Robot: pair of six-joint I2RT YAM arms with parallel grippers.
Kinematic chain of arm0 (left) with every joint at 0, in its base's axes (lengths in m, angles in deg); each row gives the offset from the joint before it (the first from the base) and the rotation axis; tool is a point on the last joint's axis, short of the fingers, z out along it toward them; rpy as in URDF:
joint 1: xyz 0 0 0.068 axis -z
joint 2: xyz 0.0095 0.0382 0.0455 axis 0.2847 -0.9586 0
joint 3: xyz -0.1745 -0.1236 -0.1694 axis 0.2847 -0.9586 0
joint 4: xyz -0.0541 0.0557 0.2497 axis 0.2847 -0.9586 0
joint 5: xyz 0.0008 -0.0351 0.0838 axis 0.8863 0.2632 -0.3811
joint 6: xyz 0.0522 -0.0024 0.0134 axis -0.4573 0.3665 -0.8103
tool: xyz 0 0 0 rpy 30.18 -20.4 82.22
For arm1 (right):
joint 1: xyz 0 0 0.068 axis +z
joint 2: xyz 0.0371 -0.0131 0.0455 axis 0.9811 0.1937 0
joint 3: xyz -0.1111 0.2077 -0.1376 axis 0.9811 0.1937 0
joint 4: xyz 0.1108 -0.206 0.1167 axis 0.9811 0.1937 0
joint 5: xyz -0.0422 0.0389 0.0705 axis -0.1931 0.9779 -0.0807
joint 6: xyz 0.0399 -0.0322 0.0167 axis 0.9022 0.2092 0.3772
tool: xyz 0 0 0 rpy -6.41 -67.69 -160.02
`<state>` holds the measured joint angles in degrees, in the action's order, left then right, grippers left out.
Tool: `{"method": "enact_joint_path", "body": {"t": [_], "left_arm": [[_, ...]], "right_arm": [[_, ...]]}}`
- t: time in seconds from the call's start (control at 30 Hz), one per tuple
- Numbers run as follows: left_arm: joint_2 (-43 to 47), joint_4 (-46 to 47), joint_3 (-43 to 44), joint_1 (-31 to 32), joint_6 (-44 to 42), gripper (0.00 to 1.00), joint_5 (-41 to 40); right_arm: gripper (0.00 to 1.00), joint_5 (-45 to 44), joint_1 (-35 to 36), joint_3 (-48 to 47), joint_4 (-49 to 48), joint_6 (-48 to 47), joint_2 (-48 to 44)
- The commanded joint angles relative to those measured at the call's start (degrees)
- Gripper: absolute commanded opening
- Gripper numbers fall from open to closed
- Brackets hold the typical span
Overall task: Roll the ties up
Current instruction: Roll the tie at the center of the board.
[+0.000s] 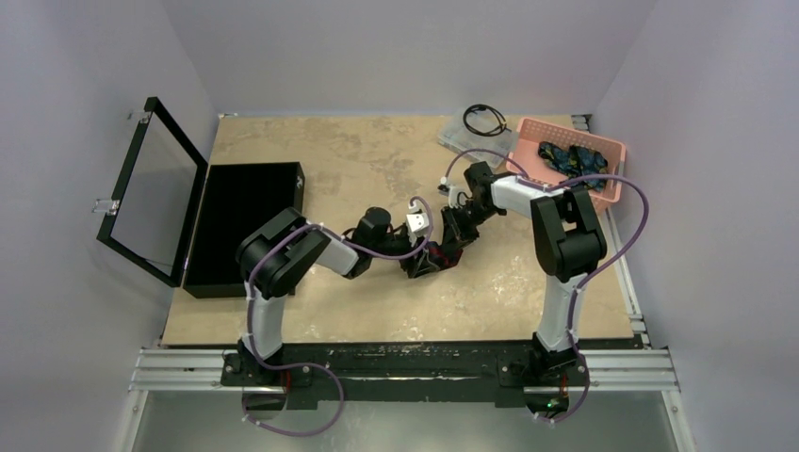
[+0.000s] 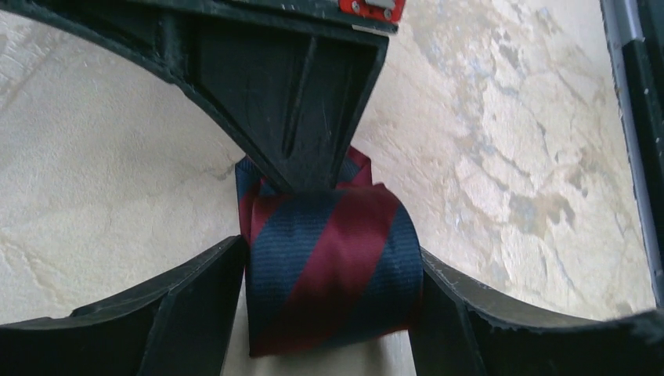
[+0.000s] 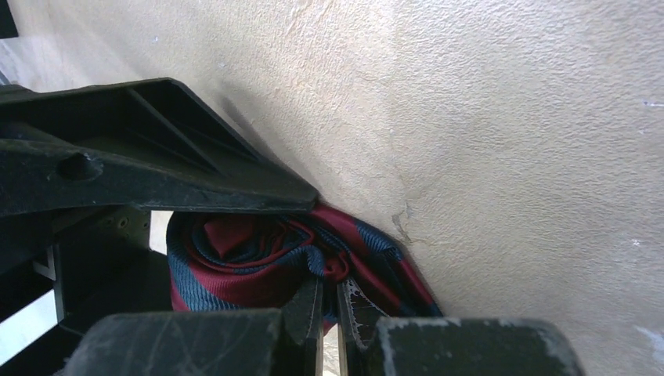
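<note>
A maroon tie with navy stripes point(image 2: 329, 266) lies rolled up on the tan table, showing only as a red scrap point(image 1: 435, 256) in the top view. My left gripper point(image 2: 333, 254) is open around it, one finger right against each end of the roll. My right gripper point(image 3: 333, 294) is shut, its tips pinching a fold of the tie point(image 3: 250, 266) at the roll's edge. In the left wrist view its black fingers point(image 2: 305, 117) come down onto the top of the roll. Both grippers point(image 1: 429, 254) meet at mid-table. Dark blue and teal ties point(image 1: 570, 158) lie in the pink basket.
The pink basket point(image 1: 612, 146) stands at the back right. Beside it a clear container holds a coiled black cable point(image 1: 482, 120). An open black case point(image 1: 240, 226) with its raised lid point(image 1: 151, 188) fills the left side. Purple cables hang from both arms.
</note>
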<state>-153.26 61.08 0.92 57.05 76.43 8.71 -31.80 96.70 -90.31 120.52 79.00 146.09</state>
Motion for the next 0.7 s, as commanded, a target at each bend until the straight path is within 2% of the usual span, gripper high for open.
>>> {"method": "enact_joint_path", "body": {"t": [0.0, 0.2, 0.27, 0.43, 0.53, 0.67], "left_arm": [[-3.31, 10.31, 2.49, 1.86, 8.74, 0.69, -1.32], [-6.8, 12.86, 3.52, 4.46, 12.22, 0.59, -8.55], [-7.48, 11.43, 3.45, 5.1, 9.2, 0.53, -9.87], [-4.73, -2.41, 2.0, 5.73, -4.18, 0.32, -15.01], [-3.04, -9.18, 0.31, 5.73, -10.79, 0.26, -16.16], [-2.48, -14.05, -0.89, 5.72, -15.0, 0.23, -15.8]], "right_arm": [[0.0, -19.2, 1.53, 3.45, -6.85, -2.24, 4.74], [0.0, -19.57, 1.72, 3.62, -7.3, -0.67, 5.03], [0.0, -18.78, 1.74, 3.55, -7.32, -0.52, 4.92], [0.0, -11.61, 1.66, 2.4, -4.28, -1.39, 2.55], [0.1, -7.72, -0.32, 0.07, 0.79, -3.1, 0.07], [0.33, -2.36, -6.1, -4.03, 8.36, -6.4, -1.56]]}}
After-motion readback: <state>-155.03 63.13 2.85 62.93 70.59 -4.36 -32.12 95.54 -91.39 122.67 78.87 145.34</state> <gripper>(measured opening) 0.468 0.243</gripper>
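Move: The tie roll lies about 3 cm to the right of the left hand and 1 cm ahead, nearly level with its open fingers. From the right hand, which is pinching the tie beside the roll, the roll is some 3 cm left and 1 cm back. The tie's loose end is about 2 cm right and 2 cm back of that hand. The clear box stands roughly 27 cm ahead and 8 cm right of it, the pink basket about 20 cm ahead and 28 cm right. Rightward onto the tie roll, the left hand slides its open fingers about 2.5 cm, drifting 1 cm forward, and closes them on the roll's two sides. It then turns some 10 degrees about its finger line, forward side rising. The right hand keeps its pinch almost still meanwhile, then opens a little and eases barely 1 cm up and to the right. ##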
